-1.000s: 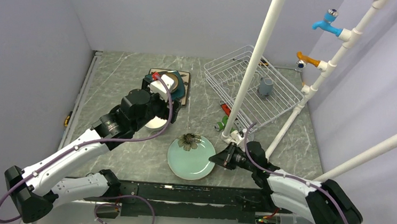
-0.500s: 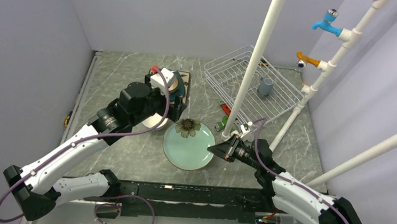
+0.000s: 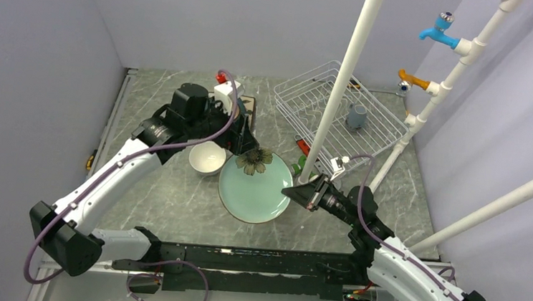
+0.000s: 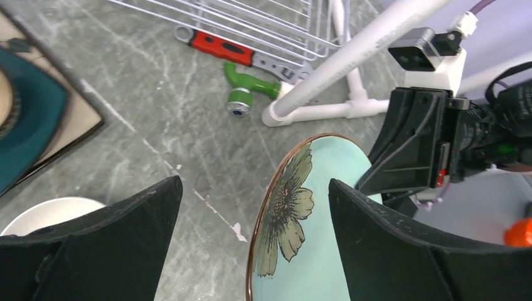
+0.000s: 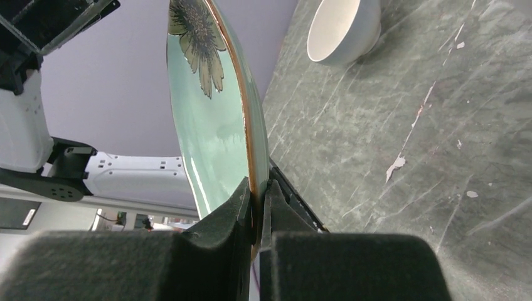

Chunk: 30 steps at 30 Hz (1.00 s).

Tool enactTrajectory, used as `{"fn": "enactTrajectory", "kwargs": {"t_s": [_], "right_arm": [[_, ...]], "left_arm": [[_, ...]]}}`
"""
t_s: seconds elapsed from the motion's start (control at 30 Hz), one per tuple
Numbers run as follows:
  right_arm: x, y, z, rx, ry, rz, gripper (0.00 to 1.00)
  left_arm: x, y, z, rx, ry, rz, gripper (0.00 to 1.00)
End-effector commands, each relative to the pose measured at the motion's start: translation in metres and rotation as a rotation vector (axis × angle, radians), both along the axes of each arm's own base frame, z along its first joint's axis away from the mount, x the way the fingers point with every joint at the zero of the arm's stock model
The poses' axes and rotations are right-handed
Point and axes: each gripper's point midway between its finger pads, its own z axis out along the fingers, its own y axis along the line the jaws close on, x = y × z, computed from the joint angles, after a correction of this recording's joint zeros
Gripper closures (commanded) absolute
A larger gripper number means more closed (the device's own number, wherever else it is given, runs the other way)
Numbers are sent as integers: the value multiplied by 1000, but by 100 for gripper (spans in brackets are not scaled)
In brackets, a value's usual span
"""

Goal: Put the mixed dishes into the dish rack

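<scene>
The mint-green round plate (image 3: 254, 193) with a flower print is lifted off the table and tilted slightly. My right gripper (image 3: 295, 194) is shut on its near-right rim; the right wrist view shows both pads clamping the brown edge of the plate (image 5: 210, 119). My left gripper (image 3: 244, 151) is open and straddles the plate's far rim (image 4: 279, 216), with one finger (image 4: 113, 244) on each side and not touching. A white bowl (image 3: 207, 158) sits on the table left of the plate. The dish rack (image 3: 376, 134) stands at the back right with a small grey mug (image 3: 356, 116) inside.
A teal square plate (image 4: 28, 119) lies on a cream square plate (image 4: 78, 125) behind the left gripper. A red wrench (image 4: 226, 47) and a green item (image 4: 248, 94) lie by the rack's front. A white pipe post (image 3: 336, 91) rises beside the plate and rack.
The right gripper raised the plate from flat to tilted. The left arm swung forward over the plate's far rim, uncovering the white bowl.
</scene>
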Motion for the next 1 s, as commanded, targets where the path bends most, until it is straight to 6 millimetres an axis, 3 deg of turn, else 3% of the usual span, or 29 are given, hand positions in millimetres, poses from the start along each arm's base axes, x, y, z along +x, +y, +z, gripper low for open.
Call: {"fn": "enactTrajectory", "kwargs": {"t_s": [0.0, 0.07, 0.33, 0.43, 0.63, 0.77, 0.93, 0.97], "right_arm": [[0, -7, 81, 129, -224, -34, 100], [1, -8, 85, 114, -243, -43, 100], [0, -11, 97, 114, -277, -53, 100], [-1, -12, 100, 119, -282, -55, 100], [-2, -11, 102, 107, -296, -44, 100], [-3, -11, 98, 69, -295, -32, 100], [-7, -9, 92, -29, -298, 6, 100], [-7, -9, 94, -53, -307, 13, 93]], "left_arm": [[-22, -24, 13, -104, 101, -210, 11], [-30, -32, 9, -129, 155, -284, 14], [-33, -42, -11, -127, 260, -361, 16], [-37, -45, -11, -143, 269, -401, 29], [-39, -47, -10, -152, 263, -433, 75], [-42, -48, -7, -168, 256, -449, 100], [-44, -48, -4, -177, 243, -464, 100], [-46, -49, -2, -187, 236, -471, 100]]}}
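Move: The green plate, pinched at its right rim by the right hand, has its middle about 12 cm back, 4 cm right and 7 cm below the open left hand; its flowered edge is nearest. From the left hand the white bowl lies some 12 cm left, 4 cm farther out, and the green tap 17 cm right, 5 cm ahead, both about 24 cm down. From the right hand the plate's middle is about 9 cm left, 1 cm ahead and 2 cm higher. Right, back and down, about 4 cm each way, the left hand moves in on the plate's flowered rim, tipping its fingers down and swinging some 25 degrees clockwise. It then shuts its fingers to pinch the rim and rises about 1 cm. The right hand keeps its pinch, lifting about 2 cm and easing 1 cm right with a slight tilt. ##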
